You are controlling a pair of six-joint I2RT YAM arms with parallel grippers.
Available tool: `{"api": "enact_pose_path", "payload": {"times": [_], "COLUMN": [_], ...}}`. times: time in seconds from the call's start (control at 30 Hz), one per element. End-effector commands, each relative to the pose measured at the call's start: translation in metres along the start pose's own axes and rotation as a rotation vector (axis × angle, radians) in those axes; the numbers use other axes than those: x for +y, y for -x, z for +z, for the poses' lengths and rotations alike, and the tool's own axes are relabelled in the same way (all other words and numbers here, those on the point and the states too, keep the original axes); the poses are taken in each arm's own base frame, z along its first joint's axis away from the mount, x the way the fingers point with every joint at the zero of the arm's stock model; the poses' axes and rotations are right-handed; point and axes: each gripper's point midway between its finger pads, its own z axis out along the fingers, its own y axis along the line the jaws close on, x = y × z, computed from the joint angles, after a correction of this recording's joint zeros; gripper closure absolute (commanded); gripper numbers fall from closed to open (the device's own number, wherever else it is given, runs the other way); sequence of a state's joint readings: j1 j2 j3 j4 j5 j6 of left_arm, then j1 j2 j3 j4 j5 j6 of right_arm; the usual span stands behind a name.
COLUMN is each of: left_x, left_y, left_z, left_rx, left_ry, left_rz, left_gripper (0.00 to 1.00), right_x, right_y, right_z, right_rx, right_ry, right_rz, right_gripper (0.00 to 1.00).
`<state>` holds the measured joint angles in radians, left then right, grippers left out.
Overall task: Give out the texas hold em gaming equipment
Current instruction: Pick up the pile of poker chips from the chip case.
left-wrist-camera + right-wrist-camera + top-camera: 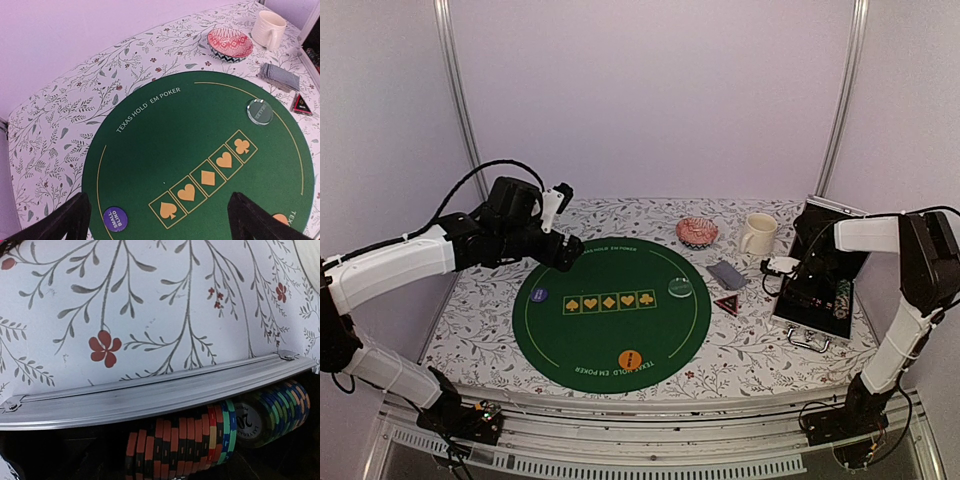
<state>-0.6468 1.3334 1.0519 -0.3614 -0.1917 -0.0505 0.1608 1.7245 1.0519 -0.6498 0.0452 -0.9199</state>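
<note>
A round green poker mat (610,262) lies mid-table. On it sit a blue button (539,295) (115,219), a pale-green button (679,288) (259,111) and an orange button (630,358). Grey-blue-backed cards (726,274) (280,77) and a black-and-red triangular marker (727,304) (301,104) lie right of the mat. Striped chips (185,445) (840,298) lie in rows inside an open metal case (810,325). My left gripper (567,250) (157,225) hovers open and empty over the mat's far left. My right gripper (796,282) hangs at the case's left rim (150,395), just above the chips, with its fingers out of sight.
A pink-patterned bowl (697,232) (230,44) and a cream mug (757,233) (267,29) stand at the back, beyond the mat. The case's raised lid (835,215) leans at the far right. White walls close in the back and sides.
</note>
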Motion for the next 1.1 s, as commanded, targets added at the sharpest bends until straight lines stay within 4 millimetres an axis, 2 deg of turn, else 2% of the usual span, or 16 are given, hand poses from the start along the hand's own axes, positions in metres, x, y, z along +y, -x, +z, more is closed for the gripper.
{"api": "enact_pose_path", "payload": {"times": [0.0, 0.17, 0.4, 0.5, 0.6, 0.73, 0.8, 1.07], "left_x": [0.003, 0.003, 0.002, 0.002, 0.002, 0.002, 0.003, 0.003], "left_y": [-0.005, -0.005, -0.006, -0.006, -0.006, -0.007, -0.007, -0.006], "left_z": [0.004, 0.004, 0.005, 0.004, 0.005, 0.005, 0.006, 0.005], "left_rx": [0.014, 0.014, 0.016, 0.016, 0.018, 0.02, 0.02, 0.019], "left_ry": [0.005, 0.006, 0.004, 0.004, 0.005, 0.005, 0.006, 0.009], "left_rz": [0.012, 0.012, 0.013, 0.013, 0.013, 0.014, 0.013, 0.014], "left_gripper": [0.02, 0.02, 0.02, 0.02, 0.02, 0.02, 0.02, 0.02], "right_x": [0.007, 0.011, 0.003, 0.001, 0.002, 0.005, 0.001, -0.017], "right_y": [0.002, 0.008, 0.008, 0.01, 0.012, 0.015, 0.017, 0.021], "right_z": [0.003, -0.004, -0.002, -0.001, -0.002, -0.006, -0.01, -0.035], "right_rx": [-0.003, -0.033, -0.02, -0.019, -0.025, -0.026, -0.03, -0.055], "right_ry": [0.059, 0.079, 0.049, 0.049, 0.063, 0.072, 0.055, -0.049], "right_rz": [0.009, 0.012, 0.015, 0.021, 0.023, 0.017, 0.02, 0.047], "right_gripper": [0.28, 0.38, 0.57, 0.67, 0.83, 0.95, 0.98, 0.98]}}
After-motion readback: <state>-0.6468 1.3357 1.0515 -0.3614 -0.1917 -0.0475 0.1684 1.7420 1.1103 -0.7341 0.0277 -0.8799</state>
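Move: The red-and-black poker chip pile lies in the left side of the open chip case, almost between your right fingers: its middle is about 1 cm ahead and 1 cm below. The green "20" chips lie some 6 cm ahead, 1 cm left and 1 cm below; the row of dice sits around 7 cm right, level fore and aft, 2 cm below. From the left hand, the pile is roughly 60 cm right, about level forward, 19 cm below. Hold the right gripper down in the chip case, straddling the pile, and close the fingers from about three quarters open to half, until they stop on its two ends and pinch it lengthwise. Keep that grip, pointing nearly straight down, and begin easing upward, by only about 0.5 cm. ##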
